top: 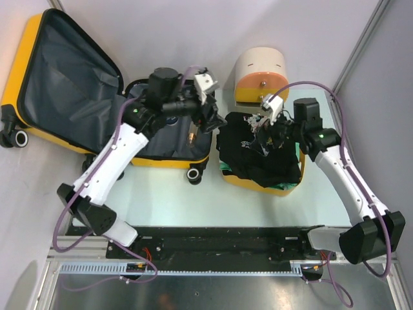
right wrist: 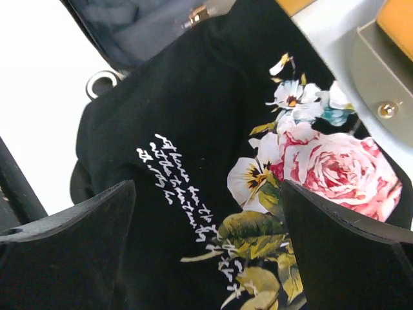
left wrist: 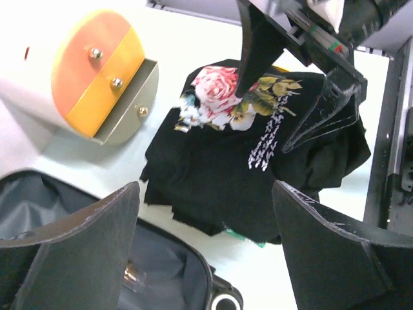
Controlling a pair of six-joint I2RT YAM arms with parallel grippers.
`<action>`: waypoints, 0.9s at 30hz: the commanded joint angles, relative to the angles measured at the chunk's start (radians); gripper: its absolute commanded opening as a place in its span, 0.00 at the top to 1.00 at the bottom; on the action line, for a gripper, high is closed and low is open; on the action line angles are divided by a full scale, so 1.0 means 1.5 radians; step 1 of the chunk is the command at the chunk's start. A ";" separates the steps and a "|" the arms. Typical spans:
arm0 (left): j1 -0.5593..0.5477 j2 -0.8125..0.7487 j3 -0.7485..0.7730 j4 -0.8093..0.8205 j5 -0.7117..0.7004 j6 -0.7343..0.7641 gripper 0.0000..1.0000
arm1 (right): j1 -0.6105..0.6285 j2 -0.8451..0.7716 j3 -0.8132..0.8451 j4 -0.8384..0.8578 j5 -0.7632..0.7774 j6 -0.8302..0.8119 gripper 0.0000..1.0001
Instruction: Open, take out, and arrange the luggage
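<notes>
The luggage [top: 61, 71] lies open at the left, a yellow hard-shell case with dark grey lining [left wrist: 39, 206]. Its lid leans back at the far left and its base sits under my left arm. My left gripper [top: 210, 117] [left wrist: 205, 194] hangs open over the base's right edge, and there is nothing between its fingers. To its right, a black garment [top: 258, 158] [left wrist: 213, 187] [right wrist: 161, 116] with a rose print is heaped on a yellow bin [top: 242, 182]. Just above the print, my right gripper [top: 261, 129] [right wrist: 208, 190] is open and empty.
A cream-and-orange drawer cabinet [top: 260, 74] [left wrist: 90, 71] [right wrist: 381, 84] stands behind the bin. A green item [top: 284, 187] [left wrist: 255, 240] pokes out under the garment. A suitcase wheel [top: 193, 173] [left wrist: 226, 302] sits between case and bin. Walls close in the left, back and right.
</notes>
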 commanded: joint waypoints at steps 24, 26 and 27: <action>0.307 -0.049 -0.201 -0.004 0.095 -0.163 0.12 | 0.227 -0.055 -0.008 0.004 0.174 -0.222 0.00; 0.322 -0.054 -0.208 -0.004 0.104 -0.170 0.12 | 0.286 -0.036 -0.007 0.027 0.191 -0.236 0.00; 0.336 -0.056 -0.210 -0.003 0.106 -0.173 0.12 | 0.304 -0.015 -0.007 0.035 0.200 -0.241 0.00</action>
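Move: Some 22 cm ahead of the left hand, 9 cm to its left and 32 cm below it, the small bottle lies in the open suitcase; the blue disc lies about 9 cm farther left than the bottle and 3 cm farther out. The right hand hovers over the black garment piled in the yellow box, whose middle is about 7 cm ahead, level sideways and 13 cm down. From the right hand the drawer cabinet stands about 30 cm ahead, straight out and 12 cm lower. Swinging away from the box and back over the suitcase, the empty left hand goes about 15 cm left, some 11 cm down and 7 cm forward, open, its fingers tipping down and turning counter-clockwise about 25 degrees each. The right hand, also wide open, dips about 8 cm towards the black garment, then rises nearly as far and swings left and back across the pile, turning counter-clockwise. ##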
